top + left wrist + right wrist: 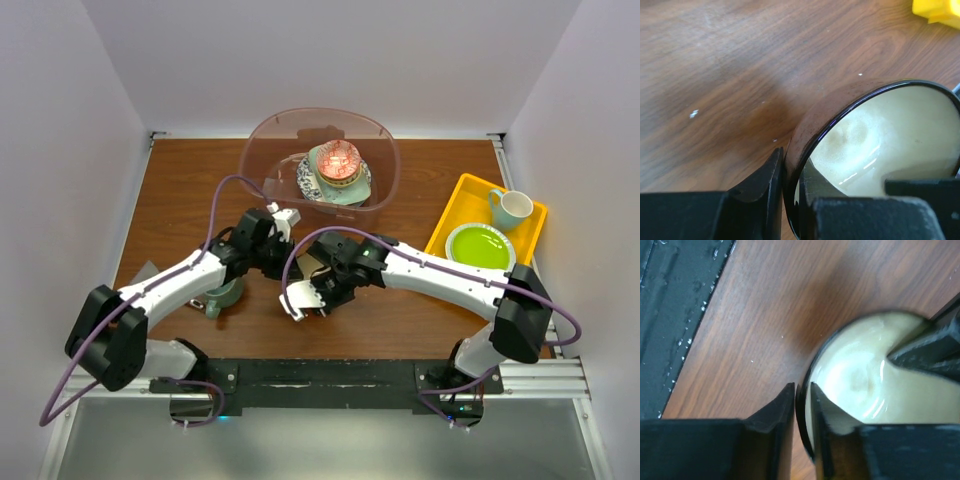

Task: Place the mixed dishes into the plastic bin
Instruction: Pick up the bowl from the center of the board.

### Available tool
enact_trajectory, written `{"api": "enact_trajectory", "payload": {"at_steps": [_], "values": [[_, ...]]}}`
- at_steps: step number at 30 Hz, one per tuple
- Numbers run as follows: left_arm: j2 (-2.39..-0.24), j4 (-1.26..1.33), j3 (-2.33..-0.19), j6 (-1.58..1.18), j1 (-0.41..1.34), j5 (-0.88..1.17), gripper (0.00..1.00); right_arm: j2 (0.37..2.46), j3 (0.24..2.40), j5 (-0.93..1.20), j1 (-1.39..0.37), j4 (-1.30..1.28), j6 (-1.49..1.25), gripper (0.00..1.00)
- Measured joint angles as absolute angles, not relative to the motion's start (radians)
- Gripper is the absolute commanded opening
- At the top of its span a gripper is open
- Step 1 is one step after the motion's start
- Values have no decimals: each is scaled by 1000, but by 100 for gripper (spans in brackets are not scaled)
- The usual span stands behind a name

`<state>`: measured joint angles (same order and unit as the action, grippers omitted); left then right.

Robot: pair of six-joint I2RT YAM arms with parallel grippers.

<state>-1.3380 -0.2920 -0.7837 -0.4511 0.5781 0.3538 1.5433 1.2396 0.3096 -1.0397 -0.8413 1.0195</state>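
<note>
A tan bowl [890, 135] with a cream inside and a dark rim sits low over the wooden table [180, 200], between both arms. My left gripper [792, 160] is shut on its rim, one finger outside the wall and one inside. My right gripper [802, 390] straddles the opposite rim of the bowl [865, 375], its jaws slightly apart with thin gaps on both sides. In the top view the bowl [313, 264] is mostly hidden by the two wrists. The plastic bin [262, 140] at the back holds a patterned plate, a mint dish and a small bowl. A teal mug [226, 293] sits under my left arm.
A yellow tray [462, 195] at the right holds a lime-green plate [478, 246] and a pale mug [511, 207]. White walls close in the table on three sides. Purple cables loop over both arms.
</note>
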Motion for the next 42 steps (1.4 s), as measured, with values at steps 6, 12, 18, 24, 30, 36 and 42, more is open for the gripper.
{"api": "enact_trajectory", "payload": {"at_steps": [6, 12, 18, 24, 30, 36, 42], "values": [[-1276, -360, -784, -424, 558, 321, 0, 1537, 1234, 307, -1024, -832, 1014, 58], [-1201, -376, -783, -413, 496, 313, 0, 1488, 1212, 317, -1020, -756, 1022, 77], [-1159, -387, -783, -400, 453, 306, 0, 1440, 1187, 369, -994, -693, 1030, 86], [-1155, -402, -785, -395, 440, 281, 0, 1369, 1161, 485, -894, -680, 1029, 93], [-1119, -460, -811, -358, 422, 240, 0, 1282, 1119, 543, -769, -719, 1017, 97], [-1055, -490, -846, -336, 413, 218, 0, 1256, 1088, 574, -666, -756, 1005, 98], [-1006, -496, -881, -317, 413, 218, 0, 1222, 1076, 606, -616, -757, 995, 98]]}}
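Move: My left hand pinches the bowl's front-left rim, its middle some 5 cm to the right and 2 cm back. The plastic bin it is meant for is centred about 20 cm ahead and 7 cm right, with the dish stack about 20 cm ahead and 10 cm right; the teal mug stands 17 cm left and 5 cm back. From my right hand, at the near rim, the bowl's middle lies about 4 cm ahead and 5 cm left. I open my right hand wide to let go of the near rim, lift it clear and swing it away to the right and forward, tipping its fingers up some 20 degrees. My left hand keeps its pinch and carries the bowl left, then mostly straight up, about 10 cm in all, easing a little forward and tilting its fingers up. ##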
